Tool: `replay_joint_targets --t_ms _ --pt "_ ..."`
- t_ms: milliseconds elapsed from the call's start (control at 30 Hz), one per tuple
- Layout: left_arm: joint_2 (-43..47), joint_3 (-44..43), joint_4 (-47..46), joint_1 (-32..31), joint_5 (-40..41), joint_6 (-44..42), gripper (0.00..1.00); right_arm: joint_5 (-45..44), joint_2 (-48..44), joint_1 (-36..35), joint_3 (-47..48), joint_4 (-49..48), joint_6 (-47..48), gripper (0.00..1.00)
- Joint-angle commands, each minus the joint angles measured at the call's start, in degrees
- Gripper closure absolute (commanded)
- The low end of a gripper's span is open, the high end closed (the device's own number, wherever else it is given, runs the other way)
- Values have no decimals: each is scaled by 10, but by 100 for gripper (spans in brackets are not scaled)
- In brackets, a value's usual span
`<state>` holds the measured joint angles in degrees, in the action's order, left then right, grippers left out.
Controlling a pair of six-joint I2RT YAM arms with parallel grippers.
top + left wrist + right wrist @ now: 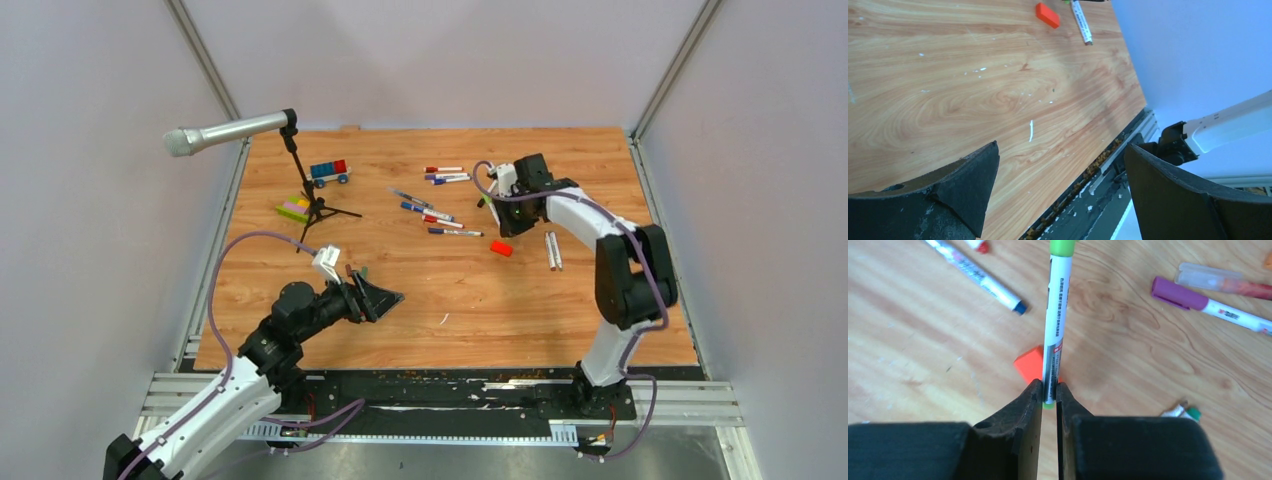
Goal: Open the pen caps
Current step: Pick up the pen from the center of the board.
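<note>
My right gripper (1049,387) is shut on the lower end of a white-barrelled pen (1055,315). Its green cap (1062,247) points away from the wrist, and the pen hangs above the table. In the top view this gripper (497,205) hovers right of several loose pens (440,195). Beneath it lie a purple-capped pen (1179,294), a blue-tipped pen (975,275) and a clear cap (1205,277). My left gripper (385,297) stands open and empty near the table's front, with its fingers (968,185) wide apart over bare wood.
An orange-red block (501,248) lies under the held pen. Two more pens (552,250) lie to the right. At the back left, a grey microphone (225,132) stands on a black tripod (312,200), with toy bricks (294,209) and a toy car (329,172) nearby.
</note>
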<state>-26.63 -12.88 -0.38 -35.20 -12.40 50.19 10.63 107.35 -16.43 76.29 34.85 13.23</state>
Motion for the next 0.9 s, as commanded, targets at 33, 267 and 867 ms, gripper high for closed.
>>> replay_joint_targets --t_ms 33,267,867 --pt "-10 16 -161 2 -47 42 0 106 -174 7 -98 -91 45 100" --pt "-42 0 -299 -4 -62 51 0 440 -392 71 -238 -54 180 100" --pt "-312 -222 -322 -144 158 -7 0 570 -422 105 -246 27 261 100"
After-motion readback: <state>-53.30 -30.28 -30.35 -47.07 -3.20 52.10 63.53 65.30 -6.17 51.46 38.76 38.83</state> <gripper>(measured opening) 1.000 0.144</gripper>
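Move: The green-capped pen is already pinched near its lower end by the right hand, its middle roughly 24 cm ahead of the open left hand, 25 cm to its right and 8 cm below. From the right hand, the left gripper is about 20 cm back, 27 cm left and 10 cm higher. The red block lies some 4 cm beneath the right hand, 1 cm back and 1 cm left; on the table, the blue pen is 12 cm left and 3 cm ahead, the white pen pair 12 cm right and 2 cm back. The green-capped pen, still pinched, is lifted about 15 cm and drawn back as far by the right hand, whose wrist swings over so its down-pointing fingers come to point left and the cap end turns upward. The left hand, fingers wide open, rises first, then also goes right and somewhat forward towards the pen, its fingertips tilting up. ##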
